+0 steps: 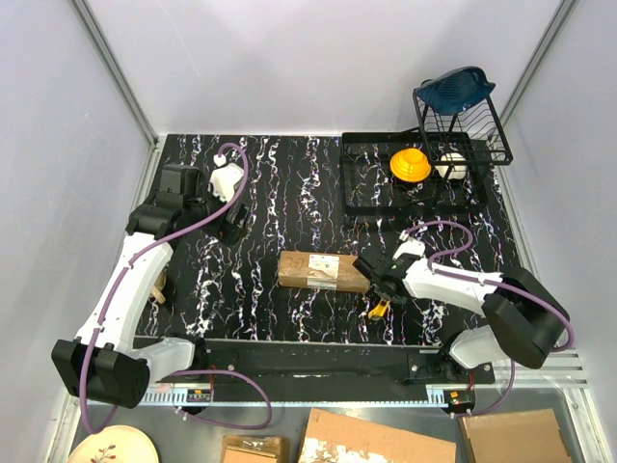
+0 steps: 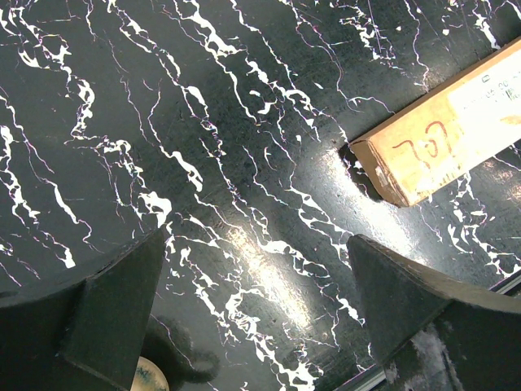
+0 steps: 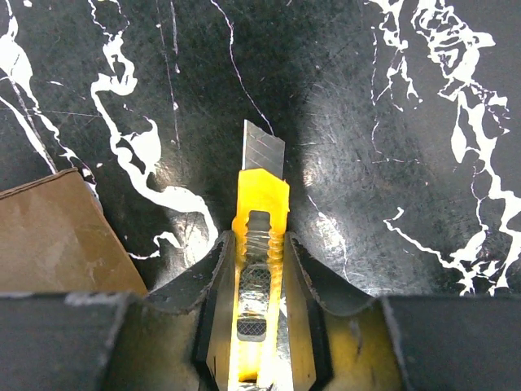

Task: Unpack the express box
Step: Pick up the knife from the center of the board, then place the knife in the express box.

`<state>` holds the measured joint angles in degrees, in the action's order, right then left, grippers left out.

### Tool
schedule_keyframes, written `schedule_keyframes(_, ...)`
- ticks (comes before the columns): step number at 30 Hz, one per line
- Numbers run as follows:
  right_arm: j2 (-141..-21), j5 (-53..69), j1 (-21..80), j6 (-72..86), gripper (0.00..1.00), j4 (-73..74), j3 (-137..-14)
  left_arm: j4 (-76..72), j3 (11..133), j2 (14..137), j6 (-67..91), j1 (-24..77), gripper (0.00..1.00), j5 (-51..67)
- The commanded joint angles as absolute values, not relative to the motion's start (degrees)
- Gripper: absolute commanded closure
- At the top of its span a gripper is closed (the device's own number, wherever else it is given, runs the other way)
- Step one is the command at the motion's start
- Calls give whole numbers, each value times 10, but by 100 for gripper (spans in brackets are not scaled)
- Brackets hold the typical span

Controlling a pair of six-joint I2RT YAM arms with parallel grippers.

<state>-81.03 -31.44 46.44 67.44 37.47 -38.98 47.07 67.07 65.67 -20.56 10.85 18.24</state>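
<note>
The express box (image 1: 323,271), a small brown carton with a white label, lies flat at the middle of the black marbled table. One end of the box (image 2: 440,138) reaches into the left wrist view at upper right, and a corner of it (image 3: 49,236) shows at left in the right wrist view. My right gripper (image 1: 383,294) is just right of the box and low over the table. Its jaws press both sides of a yellow utility knife (image 3: 262,204) whose blade points forward. My left gripper (image 2: 256,261) hangs open over bare table, left of the box.
A black wire dish rack (image 1: 415,183) stands at the back right, with a yellow item inside and a blue bowl (image 1: 455,89) on top. Torn cardboard pieces (image 1: 376,442) and a plate (image 1: 111,448) lie in front of the arm bases.
</note>
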Motion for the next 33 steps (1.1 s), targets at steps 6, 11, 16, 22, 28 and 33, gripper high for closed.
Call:
schedule_keyframes(6, -735, -319, 462, 675, 100, 439, -417, 466, 703, 642, -204, 114, 1, 199)
schedule_keyframes(11, -623, -350, 462, 586, 98, 469, -473, 466, 703, 641, -205, 120, 1, 206)
schedule_keyframes(16, -605, -261, 462, 379, 97, 410, -549, 465, 705, 639, -204, 124, 1, 221)
schedule_keyframes(22, -743, -100, 462, 197, 96, 302, -634, 466, 701, 637, -202, 124, 1, 246)
schedule_keyframes(28, -879, -26, 464, 99, 95, 265, -735, 475, 699, 628, -224, 113, 1, 276)
schedule_keyframes(33, -927, 30, 463, 34, 94, 228, -735, 503, 707, 635, -249, 62, 1, 346)
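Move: The right fingers, almost down on the board, already grip the yellow knife. The cardboard box it is taken to has its middle about 18 cm to the left, 6 cm farther out and a couple of cm higher. Far ahead stand the black dish rack, some 38 cm out and 8 cm to the right, and the yellow bowl in it, roughly 40 cm out and 6 cm right. From the left hand the box lies about 25 cm right, 4 cm back and 18 cm below. Still pinching the knife's yellow body, the right hand lifts it off the board, rising steeply some 17 cm, then sweeps left and forward over the box, sinking about 4 cm as it goes and swinging round counter-clockwise by nearly 60 degrees. The left hand, wide open, eases a couple of centimetres back and to its right while rising slightly. ##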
